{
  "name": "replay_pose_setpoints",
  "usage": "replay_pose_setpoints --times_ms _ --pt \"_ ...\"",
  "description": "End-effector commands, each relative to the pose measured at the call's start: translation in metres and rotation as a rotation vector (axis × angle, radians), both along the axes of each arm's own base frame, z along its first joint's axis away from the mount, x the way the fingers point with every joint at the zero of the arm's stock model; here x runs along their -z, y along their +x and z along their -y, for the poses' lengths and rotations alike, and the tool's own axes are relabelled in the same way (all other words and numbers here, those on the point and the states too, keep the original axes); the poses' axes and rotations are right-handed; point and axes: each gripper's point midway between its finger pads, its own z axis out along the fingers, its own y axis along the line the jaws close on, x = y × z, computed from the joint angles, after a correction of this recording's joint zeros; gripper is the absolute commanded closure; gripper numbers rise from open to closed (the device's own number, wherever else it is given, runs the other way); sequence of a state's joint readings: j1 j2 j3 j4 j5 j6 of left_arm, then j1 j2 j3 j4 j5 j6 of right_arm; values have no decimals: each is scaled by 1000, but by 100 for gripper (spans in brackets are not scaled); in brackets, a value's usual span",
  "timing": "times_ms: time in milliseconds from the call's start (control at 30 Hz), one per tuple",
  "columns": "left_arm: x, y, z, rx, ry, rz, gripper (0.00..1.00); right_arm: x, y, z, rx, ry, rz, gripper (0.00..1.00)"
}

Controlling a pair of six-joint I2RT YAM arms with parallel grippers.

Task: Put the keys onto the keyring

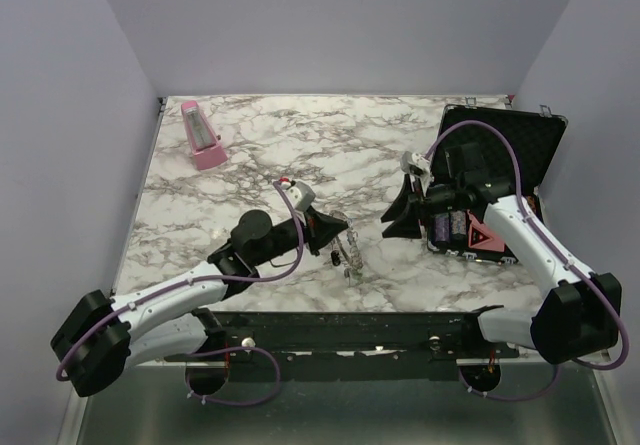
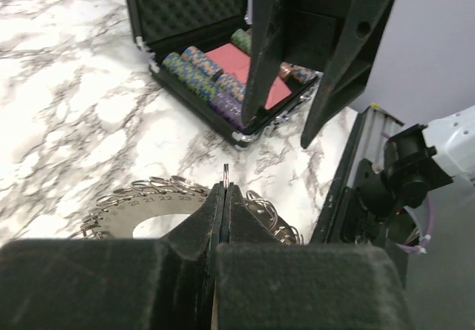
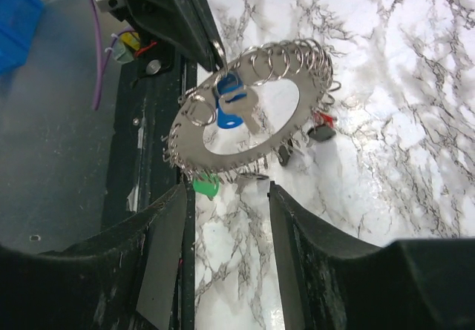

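Note:
The keyring (image 3: 297,104) is a flat grey toothed disc with small wire loops round its rim, held tilted well above the marble. My left gripper (image 2: 225,185) is shut on one wire loop at the disc's edge; from above it sits mid-table (image 1: 335,237) with the keyring (image 1: 352,252) at its tip. Hanging from the loops are a blue key (image 3: 228,111), a green key (image 3: 205,186), a red key (image 3: 323,117) and a black key (image 3: 320,132). My right gripper (image 3: 226,196) is open just short of the disc's near rim, with nothing between its fingers.
An open black case (image 1: 520,145) with rows of poker chips (image 2: 204,74) and a red card stands at the right, behind the right arm. A pink wedge-shaped object (image 1: 203,137) stands at the back left. A black rail (image 1: 350,330) runs along the table's near edge.

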State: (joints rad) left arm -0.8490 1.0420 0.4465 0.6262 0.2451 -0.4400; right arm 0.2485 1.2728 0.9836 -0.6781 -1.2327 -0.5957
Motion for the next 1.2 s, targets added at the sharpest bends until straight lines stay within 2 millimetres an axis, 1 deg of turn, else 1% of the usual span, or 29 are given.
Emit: replay_pose_setpoints --times_ms 0,33,67,133,200,233,267,300,333,367,400,433,467,500,533,633,700,800,867,967,1033,1133,1167 --pt "-21 21 -15 -81 103 45 100 0 3 6 34 -21 37 43" --pt "-26 26 -18 -96 114 47 100 0 4 7 39 -23 40 43" --pt "-27 31 -21 -113 129 36 100 0 6 8 46 -26 44 43" --pt "-34 43 -24 -139 137 27 100 -1 7 10 57 -27 43 43" --pt "-42 60 -29 -178 143 10 100 -1 8 12 66 -26 46 42" --pt "-43 69 -30 -192 151 -6 100 -2 9 13 70 -26 47 43" --pt "-52 81 -32 -214 146 -7 100 -3 9 14 73 -24 50 42" --pt "-53 93 -33 -232 151 -23 100 -2 10 14 78 -25 50 42" --pt "-59 105 -33 -251 145 -30 100 -2 11 15 82 -27 50 42" --pt "-58 119 -32 -264 153 -50 100 -2 11 16 87 -29 50 42" --pt "-67 130 -32 -274 144 -51 100 -2 12 16 89 -31 50 42" --pt "-64 145 -29 -286 155 -74 100 -2 13 17 94 -33 54 42" --pt "-71 157 -27 -295 151 -74 100 -1 14 18 100 -34 53 42" --pt "-70 169 -26 -310 157 -85 100 -1 15 19 105 -36 54 41" --pt "-77 181 -25 -330 149 -80 100 -1 16 21 113 -38 55 41" --pt "-70 209 -22 -370 157 -99 100 0 19 23 125 -41 52 41" --pt "-56 220 -22 -400 172 -120 100 0 20 24 130 -41 49 41" --pt "-28 219 -25 -412 178 -162 100 0 20 25 135 -40 48 41" --pt "2 209 -29 -410 196 -215 100 0 20 25 133 -39 49 41" --pt "53 187 -36 -400 229 -331 100 0 19 24 131 -37 47 41" --pt "81 171 -42 -400 231 -406 100 1 20 24 131 -37 45 41" --pt "111 146 -50 -394 223 -486 99 3 19 25 132 -38 36 40" --pt "114 139 -52 -394 219 -501 95 4 20 25 132 -38 34 40"
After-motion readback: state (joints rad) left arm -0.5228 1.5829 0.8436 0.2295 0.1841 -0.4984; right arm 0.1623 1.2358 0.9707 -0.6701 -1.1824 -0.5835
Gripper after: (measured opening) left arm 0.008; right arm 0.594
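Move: The left gripper already holds the keyring by a small wire loop, the ring's middle hanging some 7 cm under its tips. The clear table spot for it lies about 20 cm ahead, 1 cm to the right and 17 cm below. The open right gripper is level, some 10 cm to the right; the chip case is about 11 cm ahead, 38 cm right and 14 cm lower. From the right hand, that spot is about 20 cm ahead, 9 cm left and 16 cm down. Keep the left fingers shut on the keyring's loop and sweep it forward about 20 cm, rising some 6 cm and drifting a little left. Then bring it steeply down about 17 cm towards the clear table, easing back, while turning the fingers counter-clockwise and tipping them down. Draw the open right gripper some 3 cm right and forward, clear of it. ##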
